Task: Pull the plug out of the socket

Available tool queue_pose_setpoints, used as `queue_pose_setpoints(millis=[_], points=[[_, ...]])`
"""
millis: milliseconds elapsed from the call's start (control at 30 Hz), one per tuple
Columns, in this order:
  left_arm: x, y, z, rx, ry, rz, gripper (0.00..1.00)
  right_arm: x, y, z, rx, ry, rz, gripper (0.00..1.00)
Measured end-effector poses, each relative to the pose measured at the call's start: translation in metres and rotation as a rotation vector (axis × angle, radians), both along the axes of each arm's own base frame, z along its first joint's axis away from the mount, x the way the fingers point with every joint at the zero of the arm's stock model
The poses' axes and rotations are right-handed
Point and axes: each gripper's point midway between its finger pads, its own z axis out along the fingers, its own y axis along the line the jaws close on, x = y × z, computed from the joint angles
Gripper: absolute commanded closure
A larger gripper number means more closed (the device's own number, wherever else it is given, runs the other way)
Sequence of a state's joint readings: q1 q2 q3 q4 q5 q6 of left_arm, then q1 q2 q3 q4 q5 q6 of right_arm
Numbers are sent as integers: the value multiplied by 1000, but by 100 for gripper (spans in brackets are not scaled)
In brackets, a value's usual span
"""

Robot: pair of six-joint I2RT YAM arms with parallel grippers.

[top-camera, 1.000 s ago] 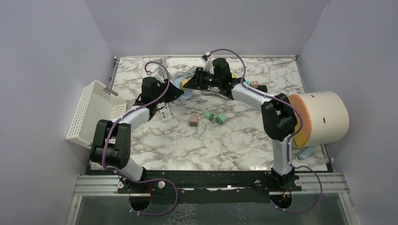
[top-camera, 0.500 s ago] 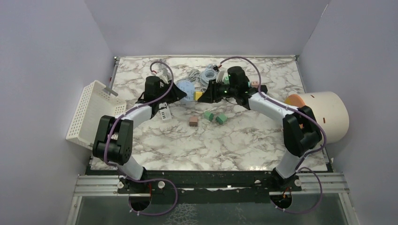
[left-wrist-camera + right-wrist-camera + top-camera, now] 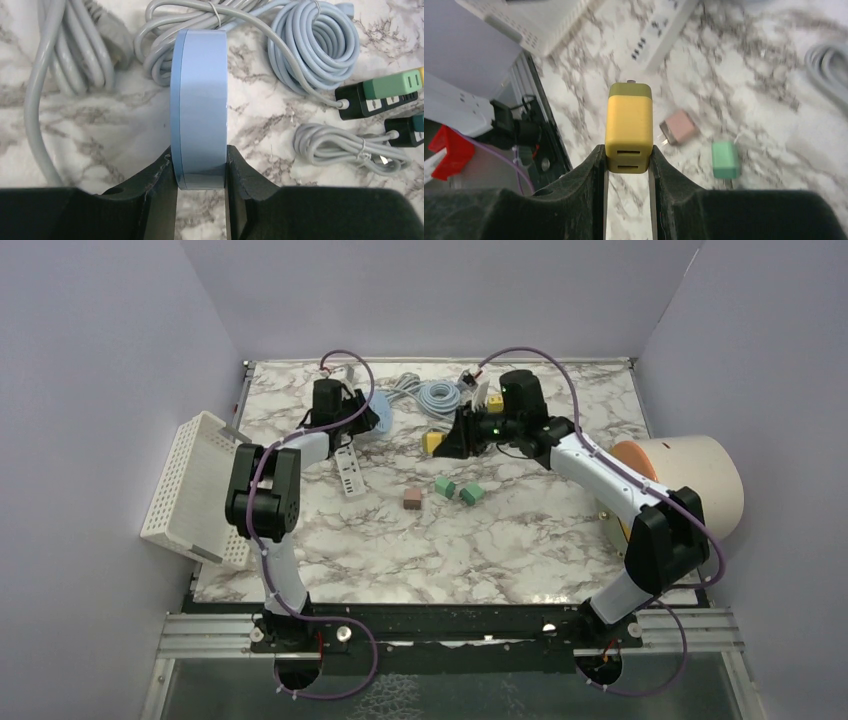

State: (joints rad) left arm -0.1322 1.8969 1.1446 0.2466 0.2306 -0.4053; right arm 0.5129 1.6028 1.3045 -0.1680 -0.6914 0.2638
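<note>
My left gripper point(image 3: 366, 421) is shut on the round light-blue socket point(image 3: 379, 413) at the back left of the table. In the left wrist view the socket point(image 3: 200, 100) stands on edge between the fingers of that gripper point(image 3: 200, 170), with no plug showing on it. My right gripper point(image 3: 447, 440) is shut on the yellow plug point(image 3: 432, 443), held apart from the socket, to its right. In the right wrist view the yellow plug point(image 3: 629, 127) sits in that gripper point(image 3: 628, 160) above the table, its metal prong pointing away.
Grey cable coils point(image 3: 435, 395) lie at the back. A white power strip point(image 3: 348, 475), a pink plug point(image 3: 412, 499) and two green plugs point(image 3: 458, 490) lie mid-table. A white basket point(image 3: 195, 485) hangs off the left edge, a beige cylinder point(image 3: 690, 490) stands right. Black power strips point(image 3: 380, 100) lie near the coils.
The yellow plug has come off the blue socket. My right gripper carried it to the right, and my left gripper drew the socket back and to the left.
</note>
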Motion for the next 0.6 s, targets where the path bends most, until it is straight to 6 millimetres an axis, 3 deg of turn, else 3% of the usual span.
queue_pose_setpoints(millis=[133,167,300,367,500,600], points=[[29,-5,-3,48,-27,-52,99,-29,-19,-61,-116,113,27,94],[33,-5,-3,61,-31,-62,95,-43,-27,-84,-153,166,32,93],[38,-4,3,97,-30,-88,75,-86,-52,-144,-245,330,41,90],[40,-5,8,108,-29,-99,58,-99,-59,-158,-271,378,42,89],[46,-4,23,134,-30,-108,3,-98,-56,-164,-279,395,55,84],[44,-1,31,128,-17,-80,1,-89,-48,-172,-289,408,73,79]])
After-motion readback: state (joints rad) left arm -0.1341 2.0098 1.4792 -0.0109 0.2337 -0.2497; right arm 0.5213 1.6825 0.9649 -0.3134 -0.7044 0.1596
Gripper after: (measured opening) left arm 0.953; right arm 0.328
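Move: The left hand grips the tilted blue round socket by its rim; its resting spot is about 5 cm ahead, 1 right and 6 below, the white power strip 6 back, 5 left. The right hand holds the yellow plug; the bare spot for it is some 9 cm back, 5 right, 21 below, the near green plug 4 back, 4 right, the brown plug 6 back, 3 left, both 22 below. Left hand moves 4 cm forward, releasing the socket; right carries the yellow plug 17 cm down, 9 back. ##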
